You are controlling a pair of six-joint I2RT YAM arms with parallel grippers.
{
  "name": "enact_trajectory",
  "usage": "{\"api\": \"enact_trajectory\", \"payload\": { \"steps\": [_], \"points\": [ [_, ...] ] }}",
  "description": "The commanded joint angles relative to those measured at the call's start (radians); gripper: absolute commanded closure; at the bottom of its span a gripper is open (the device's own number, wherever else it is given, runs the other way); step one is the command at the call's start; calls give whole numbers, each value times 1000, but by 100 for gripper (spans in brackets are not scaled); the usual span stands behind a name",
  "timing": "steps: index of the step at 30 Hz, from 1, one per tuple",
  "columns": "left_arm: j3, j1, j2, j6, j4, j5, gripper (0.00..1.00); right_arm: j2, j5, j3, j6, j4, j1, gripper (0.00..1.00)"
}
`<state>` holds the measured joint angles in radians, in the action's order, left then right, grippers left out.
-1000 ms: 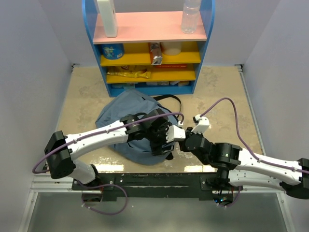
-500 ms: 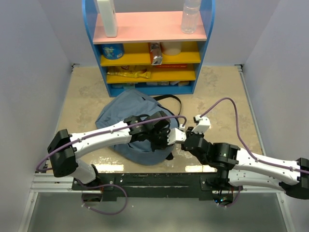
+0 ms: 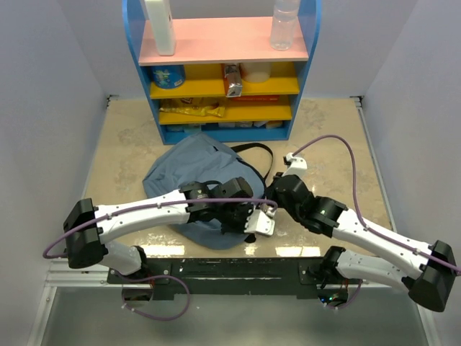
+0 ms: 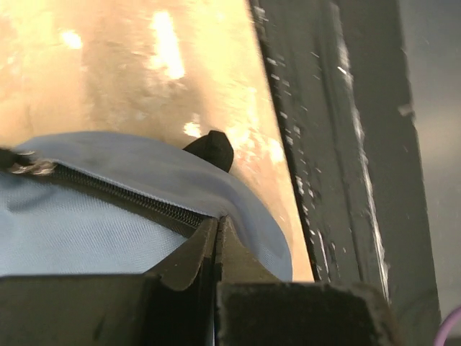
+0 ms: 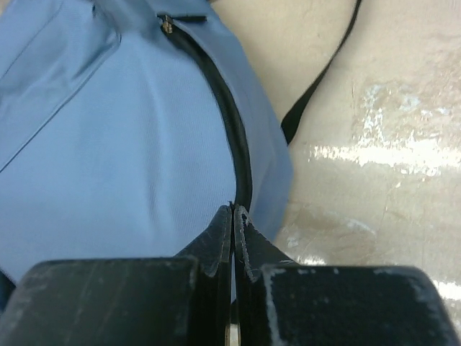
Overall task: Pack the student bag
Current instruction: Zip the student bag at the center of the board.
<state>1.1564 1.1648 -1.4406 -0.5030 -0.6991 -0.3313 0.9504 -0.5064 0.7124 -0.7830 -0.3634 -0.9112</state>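
Note:
The student bag (image 3: 176, 180), slate-blue fabric, lies on the table in front of the shelf. Both arms reach over its near right corner. My left gripper (image 3: 250, 229) (image 4: 218, 219) is shut, its tips pinching the bag's (image 4: 86, 231) fabric edge where the zipper (image 4: 122, 198) ends. My right gripper (image 3: 269, 193) (image 5: 234, 207) is shut too, tips pressed together on the black zipper line (image 5: 234, 137) of the bag (image 5: 108, 144). A metal zipper pull (image 5: 167, 24) sits at the far end of that line. What lies between the tips is hidden.
A blue shelf unit (image 3: 223, 43) with bottles, cans and packets stands behind the bag. The bag's black strap (image 3: 261, 153) (image 5: 324, 72) trails onto the table to the right. The black front rail (image 4: 346, 144) runs close to the left gripper.
My left gripper went from open to shut on the bag's edge and shifted toward the front rail. The right gripper, shut throughout, swung back and away from the rail along the bag.

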Motion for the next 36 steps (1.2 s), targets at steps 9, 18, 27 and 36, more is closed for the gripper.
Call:
{"api": "enact_trajectory", "payload": {
  "steps": [9,18,27,36],
  "points": [
    [19,163,-23,-359,-529,-288,100,117,-17,127,214,187,146,100],
    [-10,177,26,-388,-548,-272,100,74,-38,199,301,140,167,100],
    [12,176,31,-361,-504,-215,100,-30,193,131,237,109,166,100],
    [12,-66,104,-227,-205,18,100,-206,466,-44,264,61,123,55]
  ]
}}
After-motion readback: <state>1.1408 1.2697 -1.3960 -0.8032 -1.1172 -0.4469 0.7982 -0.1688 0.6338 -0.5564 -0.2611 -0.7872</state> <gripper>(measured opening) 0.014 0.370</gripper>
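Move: Ahead of the left hand, which already grips the zipper's near end, the zipper pull lies some 11 cm forward, 6 cm to its right and about level with it. Shut on that pull, the right hand has the zipper's far end about 11 cm ahead, 9 cm left and 4 cm below; the black strap loops 14 cm ahead of the right hand, straight ahead and some 8 cm lower. The strap end sits 1 cm back, 4 cm right and 5 cm below the left hand. Dragging the pinched near end of the bag back and left by about 10 cm each way, the left hand turns some 30 degrees clockwise, then eases slightly forward, still shut. The right hand creeps left against that pull, shoots forward and up about 9 cm, comes off the zipper pull, then sinks and draws back, fingers opening partway. ##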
